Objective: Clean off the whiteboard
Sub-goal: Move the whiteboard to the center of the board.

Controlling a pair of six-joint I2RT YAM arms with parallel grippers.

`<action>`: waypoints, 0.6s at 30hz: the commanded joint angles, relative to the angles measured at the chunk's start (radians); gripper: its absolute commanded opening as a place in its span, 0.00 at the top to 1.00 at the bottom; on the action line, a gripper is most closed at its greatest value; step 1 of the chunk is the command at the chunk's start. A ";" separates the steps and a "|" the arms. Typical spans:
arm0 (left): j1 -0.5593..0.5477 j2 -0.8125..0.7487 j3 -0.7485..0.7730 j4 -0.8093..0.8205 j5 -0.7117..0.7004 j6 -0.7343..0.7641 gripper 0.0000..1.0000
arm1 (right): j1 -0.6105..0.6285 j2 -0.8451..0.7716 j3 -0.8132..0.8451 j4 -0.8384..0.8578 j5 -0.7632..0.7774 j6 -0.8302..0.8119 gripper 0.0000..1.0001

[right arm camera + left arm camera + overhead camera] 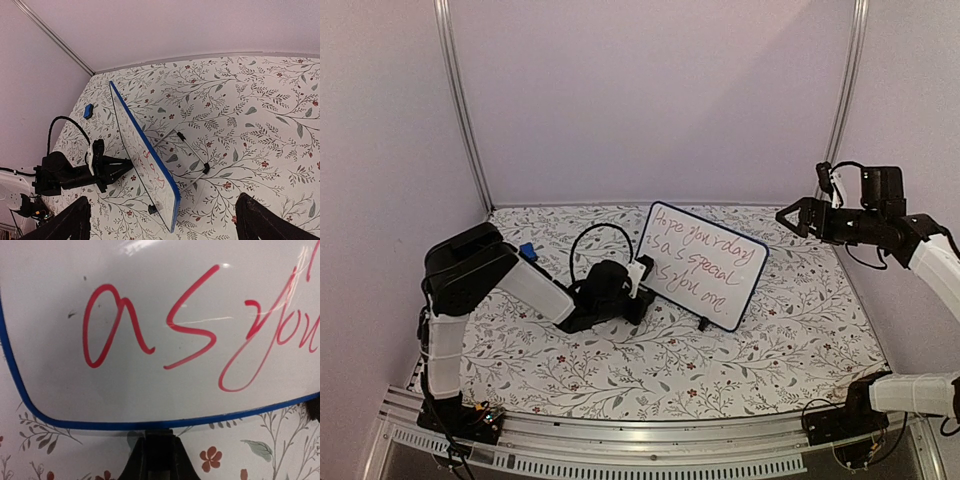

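The whiteboard (705,265) stands propped at mid-table, blue-framed, with reddish handwriting across its face. My left gripper (640,283) is shut on the whiteboard, its tips right at the board's lower left edge. In the left wrist view the whiteboard (160,315) fills the frame and the closed gripper (159,437) meets its blue bottom rim. My right gripper (790,215) hangs open, high at the right, well off the board. From the right wrist the whiteboard (145,165) appears edge-on below the wide-open gripper (162,227), with the left gripper (117,167) against its written face.
A small blue eraser block (528,251) lies on the floral tablecloth (650,370) behind the left arm, and shows as the eraser (88,111) from the right wrist. A wire stand (192,150) props the board from behind. Walls close in the back and sides.
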 commanded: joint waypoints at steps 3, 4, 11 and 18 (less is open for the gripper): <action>-0.070 -0.046 -0.040 0.155 0.086 0.028 1.00 | 0.026 -0.028 -0.081 0.103 -0.097 0.000 0.01; -0.075 -0.046 -0.048 0.169 0.103 0.028 1.00 | 0.033 -0.032 -0.098 0.121 -0.111 0.008 0.01; -0.090 -0.046 -0.067 0.204 0.156 0.026 1.00 | 0.050 -0.099 -0.198 0.221 -0.123 0.023 0.01; -0.096 -0.051 -0.089 0.215 0.159 0.022 1.00 | 0.051 -0.117 -0.242 0.262 -0.113 0.030 0.01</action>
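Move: My left hand already grips the whiteboard's left foot at the lower edge. The board's middle is about 10 cm to its right, level with it fore and aft, and roughly 9 cm higher. The free foot is some 12 cm right and 6 cm back. The open table I'm taking the board to begins about 5 cm back and 3 cm right. From my right hand, the board's middle is around 15 cm left, 4 cm ahead and 18 cm below. Keeping the foot pinched, my left hand draws the whiteboard level over the table, about 5 cm back towards me and 3 cm right, turning some 10 degrees clockwise and easing to a stop. My empty right hand, still wide open, comes a few centimetres back and left towards the board, dipping about 3 cm, then rising slightly. ##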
